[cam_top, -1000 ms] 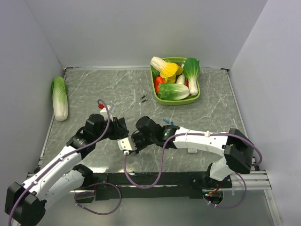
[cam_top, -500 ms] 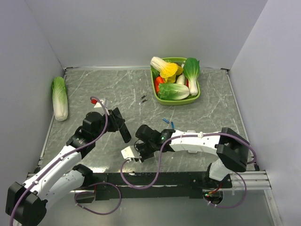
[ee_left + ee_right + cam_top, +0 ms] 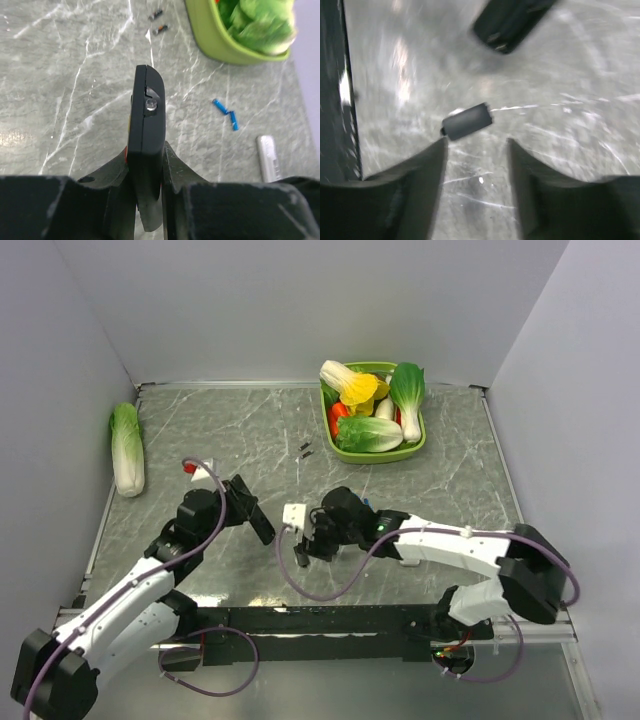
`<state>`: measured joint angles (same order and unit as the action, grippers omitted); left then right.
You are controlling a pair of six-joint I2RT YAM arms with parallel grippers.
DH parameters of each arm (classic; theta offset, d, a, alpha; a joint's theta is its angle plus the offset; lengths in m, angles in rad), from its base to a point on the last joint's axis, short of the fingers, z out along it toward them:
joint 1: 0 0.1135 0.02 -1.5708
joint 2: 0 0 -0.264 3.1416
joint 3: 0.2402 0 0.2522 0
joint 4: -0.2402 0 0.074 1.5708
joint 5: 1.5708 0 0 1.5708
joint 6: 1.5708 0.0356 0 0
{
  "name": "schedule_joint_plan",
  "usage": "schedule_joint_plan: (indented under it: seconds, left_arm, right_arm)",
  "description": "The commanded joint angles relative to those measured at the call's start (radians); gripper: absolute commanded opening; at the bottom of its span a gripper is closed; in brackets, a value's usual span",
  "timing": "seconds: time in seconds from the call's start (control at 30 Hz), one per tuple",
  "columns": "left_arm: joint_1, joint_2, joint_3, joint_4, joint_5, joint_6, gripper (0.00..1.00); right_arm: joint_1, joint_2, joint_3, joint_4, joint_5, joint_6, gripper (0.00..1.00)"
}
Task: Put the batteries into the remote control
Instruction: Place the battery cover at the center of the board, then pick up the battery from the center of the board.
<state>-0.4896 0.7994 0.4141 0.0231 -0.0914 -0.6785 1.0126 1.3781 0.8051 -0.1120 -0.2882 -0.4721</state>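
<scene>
My left gripper (image 3: 146, 152) is shut on the black remote control (image 3: 146, 115), held edge-on above the table. In the top view the remote (image 3: 262, 527) sticks out from the left gripper (image 3: 240, 502) toward the right arm. Two blue batteries (image 3: 218, 105) (image 3: 234, 120) lie on the table to the remote's right. My right gripper (image 3: 476, 145) is open and empty. A small dark flat piece (image 3: 467, 121) lies on the table just past its left fingertip. The remote's end (image 3: 512, 20) shows blurred beyond. In the top view the right gripper (image 3: 303, 552) sits beside the remote.
A green basket (image 3: 380, 455) of toy vegetables stands at the back right. A cabbage (image 3: 127, 448) lies by the left wall. Two tiny dark bits (image 3: 157, 15) lie near the basket. A white remote (image 3: 267, 157) lies right of the batteries.
The right gripper pulled away from the remote toward the near edge, swung back right and opened. The small dark piece now lies loose on the table. The left gripper shifted slightly with the remote.
</scene>
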Motion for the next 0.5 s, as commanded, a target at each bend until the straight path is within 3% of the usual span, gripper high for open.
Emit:
schedule_joint_plan:
  seconds: [0.0, 0.17, 0.43, 0.47]
  left_arm:
    - [0.005, -0.121, -0.052, 0.075, -0.054, -0.075, 0.01]
    - [0.005, -0.256, -0.139, 0.100, -0.021, -0.115, 0.01]
    - [0.005, -0.380, -0.238, 0.144, 0.070, -0.174, 0.01]
    - [0.005, -0.405, -0.260, 0.153, 0.082, -0.181, 0.01]
  right_arm:
    - [-0.040, -0.128, -0.021, 0.081, 0.116, 0.311, 0.80]
    - [-0.158, -0.231, -0.063, 0.072, 0.103, 0.533, 1.00]
    - [-0.327, -0.248, -0.070, -0.004, 0.181, 0.662, 1.00]
    - [-0.344, -0.234, -0.048, -0.040, 0.198, 0.673, 0.92]
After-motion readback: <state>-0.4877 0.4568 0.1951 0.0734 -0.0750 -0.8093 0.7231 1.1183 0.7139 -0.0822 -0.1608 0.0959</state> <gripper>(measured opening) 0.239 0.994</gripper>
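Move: The blue batteries lie on the table about 8 cm ahead of the right hand, 12 cm to its right and 5 cm below. The battery cover, already set down, is some 4 cm back, 2 cm left and 5 cm below; the held remote's middle is about 6 cm ahead, 10 cm left and 3 cm higher. From the left hand the blue batteries lie roughly 26 cm right, level, 10 cm below. Opening wide, the right hand swings 11 cm forward-right towards the blue batteries, rising 5; the left draws the remote back. ##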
